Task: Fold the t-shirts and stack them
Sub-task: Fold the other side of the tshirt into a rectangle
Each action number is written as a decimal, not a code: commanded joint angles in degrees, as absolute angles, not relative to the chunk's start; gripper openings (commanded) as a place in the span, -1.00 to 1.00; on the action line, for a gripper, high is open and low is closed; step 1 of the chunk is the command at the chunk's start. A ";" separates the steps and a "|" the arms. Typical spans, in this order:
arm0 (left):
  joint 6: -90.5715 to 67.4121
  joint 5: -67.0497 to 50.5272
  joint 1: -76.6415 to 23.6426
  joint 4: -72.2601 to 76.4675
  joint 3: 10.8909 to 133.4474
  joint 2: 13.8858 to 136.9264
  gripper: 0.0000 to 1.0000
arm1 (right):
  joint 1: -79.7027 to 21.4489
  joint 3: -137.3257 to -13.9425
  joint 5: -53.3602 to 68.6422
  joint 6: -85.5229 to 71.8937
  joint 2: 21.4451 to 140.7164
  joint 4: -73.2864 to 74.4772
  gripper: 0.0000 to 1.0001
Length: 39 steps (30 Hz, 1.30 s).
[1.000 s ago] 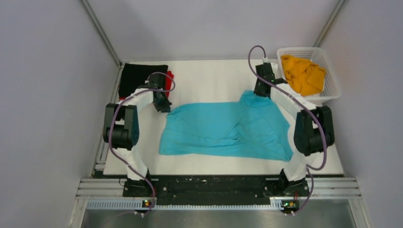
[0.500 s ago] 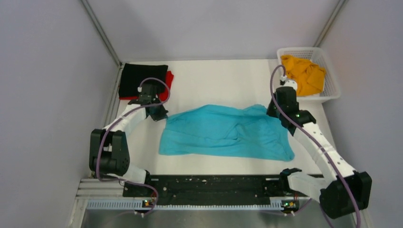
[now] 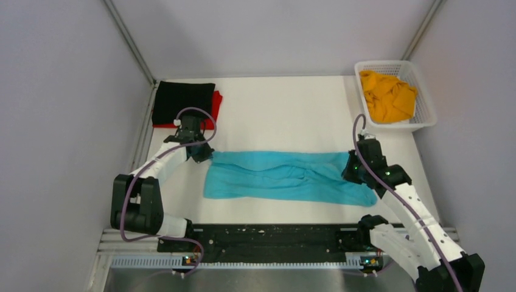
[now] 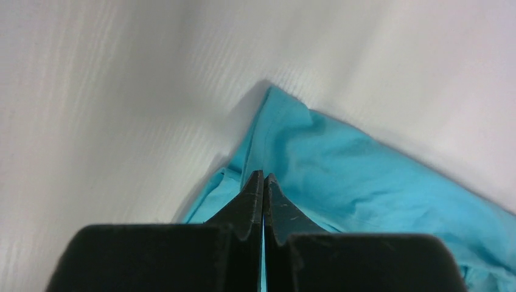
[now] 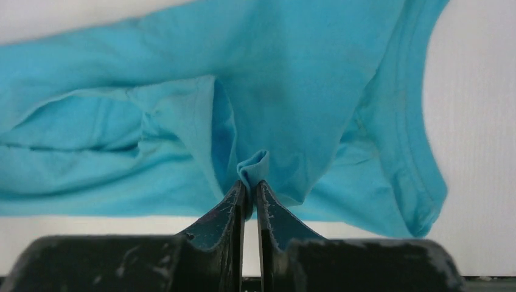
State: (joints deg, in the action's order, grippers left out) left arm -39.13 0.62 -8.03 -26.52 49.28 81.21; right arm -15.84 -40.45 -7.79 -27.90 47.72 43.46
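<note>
The turquoise t-shirt (image 3: pixel 286 176) lies folded into a long band across the middle of the table. My left gripper (image 3: pixel 204 153) is shut on its far left corner (image 4: pixel 277 143). My right gripper (image 3: pixel 352 169) is shut on a pinch of the cloth (image 5: pixel 253 164) at its right end. The black t-shirt (image 3: pixel 182 100) lies folded on the red t-shirt (image 3: pixel 215 102) at the far left. The orange-yellow t-shirt (image 3: pixel 386 94) lies crumpled in the white basket (image 3: pixel 425 115).
The basket stands at the far right corner. Grey walls close in the table on the left, back and right. A black rail (image 3: pixel 274 234) runs along the near edge between the arm bases.
Both grippers have pulled the shirt's far edge toward the near side, folding it from a wide spread into a narrow band. The right arm has swung far toward the front.
</note>
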 commanded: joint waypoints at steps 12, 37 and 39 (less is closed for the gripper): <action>-42.83 13.99 -8.09 -33.39 53.86 78.59 0.31 | -19.98 -42.58 -3.34 -35.84 32.98 55.35 0.59; -38.86 -4.68 -16.31 -22.41 51.87 88.29 0.98 | -24.48 -35.48 14.69 -31.79 69.59 16.27 0.97; -38.86 -3.76 -16.11 -22.63 52.02 88.58 0.98 | -27.91 -35.51 17.53 -30.86 69.00 18.55 0.98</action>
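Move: The teal shirt's pinched far hem is in both hands, and its folded strip lies below. From the right hand, the bunched ridge is about 14 cm left, 1 cm farther out and 9 cm down; the strip's right end is some 9 cm right and 5 cm back. From the left hand, the strip's far-left corner is about 2 cm right, 3 cm ahead and 4 cm below; the black shirt is some 21 cm ahead and 13 cm left. The shirt's top layer is drawn about 5 cm farther back by the right hand and 3 cm left by the left hand, both opening wide to let it go. Both hands lift; the left crosses right over the strip's left end and sinks. The right swings forward and left, sinking towards the bunched ridge as its wrist rolls left side up and turns slightly counter-clockwise. Both end open, close over the cloth. ##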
